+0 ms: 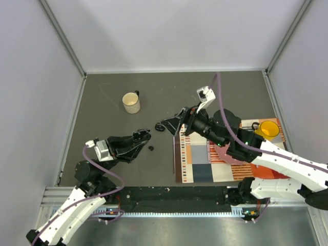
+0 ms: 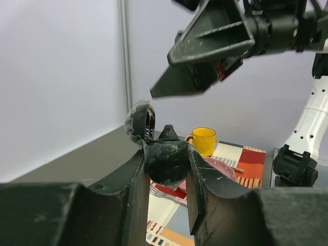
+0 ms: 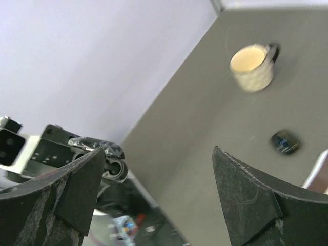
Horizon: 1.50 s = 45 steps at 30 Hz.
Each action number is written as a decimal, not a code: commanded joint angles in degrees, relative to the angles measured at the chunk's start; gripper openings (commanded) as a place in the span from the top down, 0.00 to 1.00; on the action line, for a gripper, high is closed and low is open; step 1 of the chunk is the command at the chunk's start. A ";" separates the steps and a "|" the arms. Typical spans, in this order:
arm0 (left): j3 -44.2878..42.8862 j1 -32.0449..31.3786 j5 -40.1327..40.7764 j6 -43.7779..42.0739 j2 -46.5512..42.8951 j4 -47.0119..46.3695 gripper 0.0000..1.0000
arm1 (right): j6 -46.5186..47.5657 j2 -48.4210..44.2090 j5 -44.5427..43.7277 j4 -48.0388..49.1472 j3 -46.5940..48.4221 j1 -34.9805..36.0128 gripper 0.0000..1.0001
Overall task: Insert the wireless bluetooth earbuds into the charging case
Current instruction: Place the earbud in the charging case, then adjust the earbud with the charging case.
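Observation:
My left gripper is shut on the black charging case, held above the table with its lid swung open. A small black tip pokes up from the case top; I cannot tell whether it is an earbud. My right gripper hovers just right of and above the case, open with nothing between its fingers. One tiny black earbud lies on the grey table below the case. In the right wrist view the open case shows at the lower left.
A cream mug stands at the back left. A small black oval item lies on the table, blurred. A striped mat at the right carries a yellow mug and a pink plate.

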<state>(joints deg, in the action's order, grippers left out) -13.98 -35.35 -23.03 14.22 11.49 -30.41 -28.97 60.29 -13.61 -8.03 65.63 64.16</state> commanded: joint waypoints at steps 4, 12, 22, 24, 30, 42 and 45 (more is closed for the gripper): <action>0.09 -0.15 -0.44 0.02 1.70 -6.14 1.00 | -34.83 -2.29 15.61 19.88 -12.18 -5.71 0.19; 0.00 -0.24 -0.53 0.02 2.66 -6.76 1.00 | -41.51 4.74 29.32 30.51 -10.87 -6.94 0.19; 0.27 -0.15 0.79 -0.68 2.66 -7.20 1.00 | -41.78 8.26 34.26 29.23 -8.94 -6.86 0.19; 0.18 -0.15 0.62 -0.68 2.93 -7.55 1.00 | -41.87 9.40 35.75 29.04 -8.15 -6.77 0.18; 0.18 -0.24 -0.09 -0.51 4.07 -8.52 1.00 | -42.92 11.78 38.13 30.62 -6.65 -6.86 0.20; 0.09 -0.15 -0.44 -0.68 4.42 -7.29 1.00 | -40.47 12.66 39.09 28.87 -4.28 -6.86 0.38; 0.09 -0.15 -0.88 -0.77 4.60 -7.12 1.00 | -38.89 12.48 38.57 27.20 -3.40 -6.68 0.41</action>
<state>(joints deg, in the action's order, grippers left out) -13.96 -35.35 -23.07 13.85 15.29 -37.26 -70.46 73.12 24.12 17.80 57.69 57.58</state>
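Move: The open charging case, still held up in the left fingers, lies about 10 cm to the right hand's left, some 5 cm back and 3 cm lower. On the table, the other case is about 15 cm ahead of the right hand, 4 cm left and 25 cm below; a loose earbud is roughly 3 cm ahead, 8 cm left and 27 cm below. From the left hand point the held case sits about 1 cm ahead, 2 cm right and 1 cm up. Leftward and back, after a quick dip of about 4 cm, the empty right hand closes in on the held charging case, ending some 8 cm left, 5 cm back and slightly lower. Its wrist rolls as the fingers swing around 40 degrees counter-clockwise to point left, then partly close around the case's near side. The left hand keeps its grip, rising about 1 cm. ##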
